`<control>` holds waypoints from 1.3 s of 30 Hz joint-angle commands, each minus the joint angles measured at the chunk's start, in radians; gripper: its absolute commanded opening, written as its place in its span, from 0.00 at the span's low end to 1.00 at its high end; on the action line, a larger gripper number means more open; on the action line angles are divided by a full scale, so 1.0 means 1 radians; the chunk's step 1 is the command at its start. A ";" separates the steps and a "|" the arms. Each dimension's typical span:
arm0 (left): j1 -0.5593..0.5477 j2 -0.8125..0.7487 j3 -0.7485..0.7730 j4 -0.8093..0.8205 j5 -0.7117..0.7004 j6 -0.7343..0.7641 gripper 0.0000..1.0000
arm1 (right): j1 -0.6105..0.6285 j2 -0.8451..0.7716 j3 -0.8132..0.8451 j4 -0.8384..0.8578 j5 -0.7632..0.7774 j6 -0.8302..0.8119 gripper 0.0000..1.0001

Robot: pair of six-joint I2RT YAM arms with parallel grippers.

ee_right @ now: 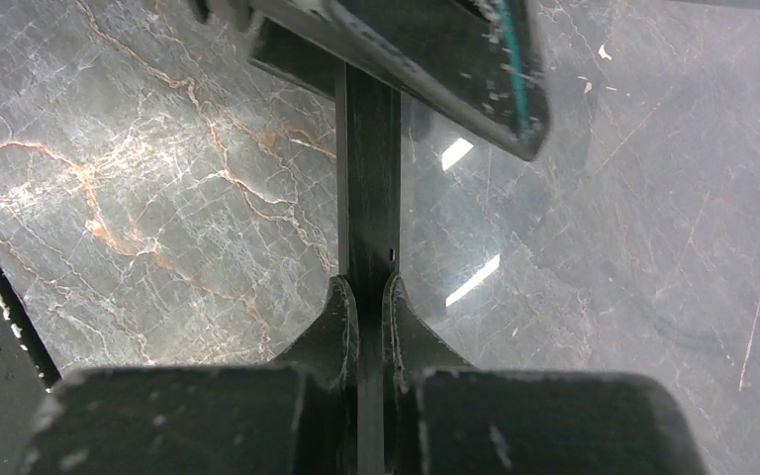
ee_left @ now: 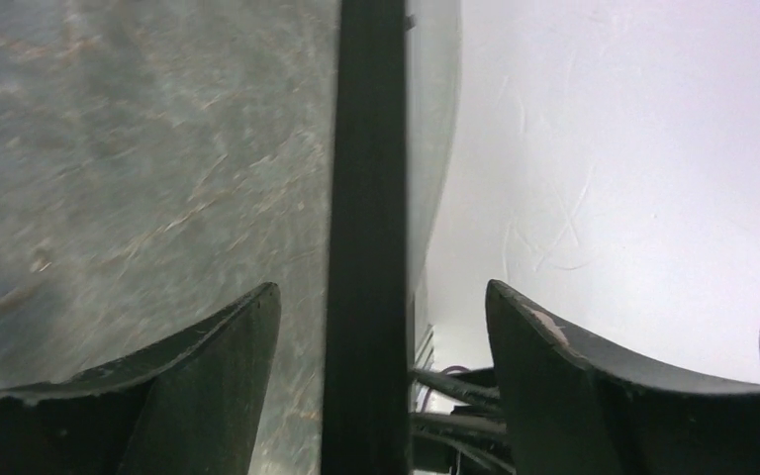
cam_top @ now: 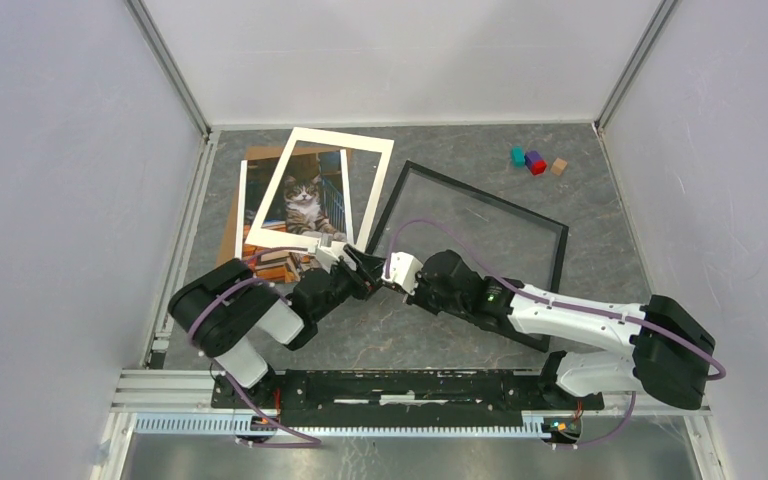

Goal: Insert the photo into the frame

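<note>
The frame [cam_top: 488, 195] is a thin black rectangle with its near-left corner raised off the marble table right of centre. One narrow edge of the frame [ee_right: 367, 178] is pinched between my right gripper [ee_right: 367, 289], which is shut on it; that right gripper [cam_top: 392, 272] is at the frame's near-left corner. My left gripper [ee_left: 381, 292] stands open astride the same black frame edge [ee_left: 364, 198], with gaps on both sides. Seen from above, the left gripper [cam_top: 363, 266] faces the right one. The photo [cam_top: 305, 205], a tabby cat print, lies at the back left, partly under a white mat.
A white mat border [cam_top: 375, 180] lies askew over the photo, with a brown backing board [cam_top: 260, 157] beneath. A clear pane [cam_top: 480, 245] fills the frame. Four small coloured blocks [cam_top: 533, 160] sit at the back right. Grey walls close in the table.
</note>
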 commanded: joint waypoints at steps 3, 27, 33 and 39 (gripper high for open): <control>-0.046 0.049 0.096 0.299 -0.012 -0.005 0.70 | -0.009 -0.019 0.071 0.085 0.009 -0.009 0.00; -0.013 0.064 0.075 0.299 0.070 -0.151 0.47 | -0.033 -0.109 0.084 -0.158 0.046 0.100 0.81; 0.052 0.089 0.079 0.298 0.159 -0.177 0.45 | -0.034 -0.275 0.027 -0.264 0.189 0.112 0.98; 0.133 0.131 0.094 0.298 0.253 -0.215 0.44 | -0.033 -0.351 -0.040 -0.320 0.252 0.044 0.98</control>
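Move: The near bar of the frame, raised off the table, passes between the left hand's open fingers, its line about 1 cm ahead and 2 cm to the right of the hand point. The photo lies some 11 cm ahead of that hand, 15 cm to its left and 8 cm below, with the white mat about 15 cm ahead and 10 cm to its left. The right hand already holds this near bar right at its fingertips, the frame's left corner about 4 cm ahead and 7 cm to its left. Upward and a little to the right, the left hand rises about 4 cm and closes its fingers around the frame's near bar by the left corner, then rolls slightly while easing forward and left. The right hand keeps its pinch on the same bar, creeping up about a centimetre, then opens wide and pulls clear, some 7 cm to the right and upward, turning a little clockwise. ##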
